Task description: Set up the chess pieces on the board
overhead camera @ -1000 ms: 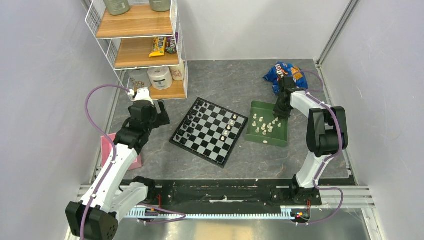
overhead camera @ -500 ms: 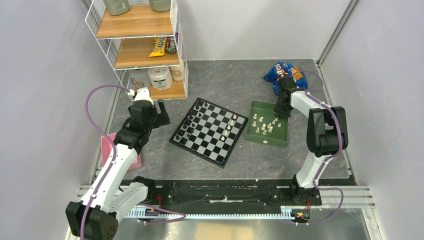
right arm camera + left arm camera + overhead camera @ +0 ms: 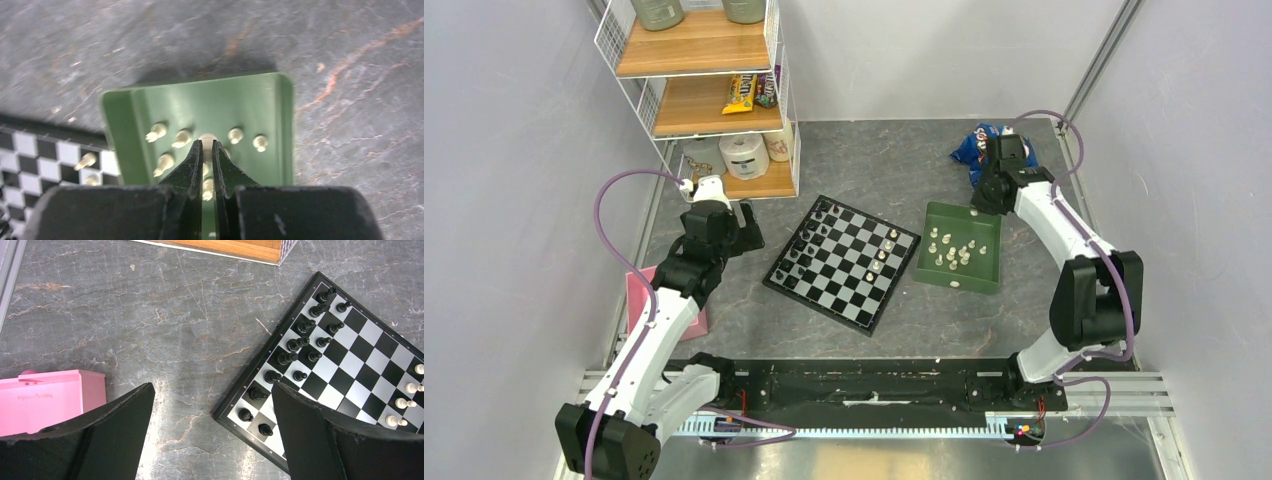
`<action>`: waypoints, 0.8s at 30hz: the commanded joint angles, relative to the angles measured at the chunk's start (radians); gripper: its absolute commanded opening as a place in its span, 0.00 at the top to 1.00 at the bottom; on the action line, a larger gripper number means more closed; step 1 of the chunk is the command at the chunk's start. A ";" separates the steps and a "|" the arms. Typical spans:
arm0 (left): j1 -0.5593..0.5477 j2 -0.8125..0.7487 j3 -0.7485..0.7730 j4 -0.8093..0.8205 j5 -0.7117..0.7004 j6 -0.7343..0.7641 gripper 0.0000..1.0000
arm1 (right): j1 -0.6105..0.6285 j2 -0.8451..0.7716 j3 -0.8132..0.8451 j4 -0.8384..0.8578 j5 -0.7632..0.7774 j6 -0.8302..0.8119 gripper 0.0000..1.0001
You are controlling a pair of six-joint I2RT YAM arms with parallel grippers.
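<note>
The board [image 3: 844,262] lies in the middle of the table, with black figures along its left side [image 3: 295,360] and a few cream-white chess pieces [image 3: 879,255] near its right side. More cream pieces [image 3: 952,253] stand in the green tray [image 3: 984,225] to the right. My right gripper [image 3: 979,203] hangs above the tray's far edge, shut on one cream chess piece [image 3: 206,136] that shows between its tips [image 3: 206,143]. Below it are the tray floor [image 3: 240,105] and loose pieces [image 3: 183,137]. My left gripper [image 3: 212,387] is open and holds nothing, over bare table left of the board [image 3: 350,365].
A wire shelf with snacks and a toilet roll [image 3: 744,155] stands at the back left. A blue snack bag [image 3: 989,145] lies behind the tray. A pink box [image 3: 639,300] sits beside the left arm, also in the left wrist view [image 3: 50,400].
My right gripper closed on a cream piece in the tray and rose, and that arm swung up and back. The left arm has not moved.
</note>
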 commanded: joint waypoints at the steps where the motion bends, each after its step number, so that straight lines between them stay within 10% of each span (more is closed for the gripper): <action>1: 0.004 -0.014 -0.003 0.018 0.001 0.027 0.05 | 0.117 -0.077 0.054 -0.046 0.006 -0.019 1.00; 24: 0.004 -0.003 -0.002 0.018 0.011 0.023 0.05 | 0.819 0.038 0.104 -0.098 0.145 0.080 1.00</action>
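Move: The white piece already pinched in the right hand is headed for the next free square in the white row, about 14 cm back, 26 cm to the left and 9 cm below. The last white piece set down stands one square farther out, roughly 11 cm back and 25 cm left of the hand; the green box's middle lies some 4 cm back, 4 cm left and 10 cm down. From the idle left hand that square is about 25 cm right, 5 cm back, 15 cm lower. Swinging fast out from over the green box, the right hand carries its pinched white piece about 25 cm left and 13 cm back to the near end of the white row, turning some 40 degrees counter-clockwise. It first rises about 3 cm, travels almost level, then sinks a couple of centimetres, fingers staying shut on the piece. ##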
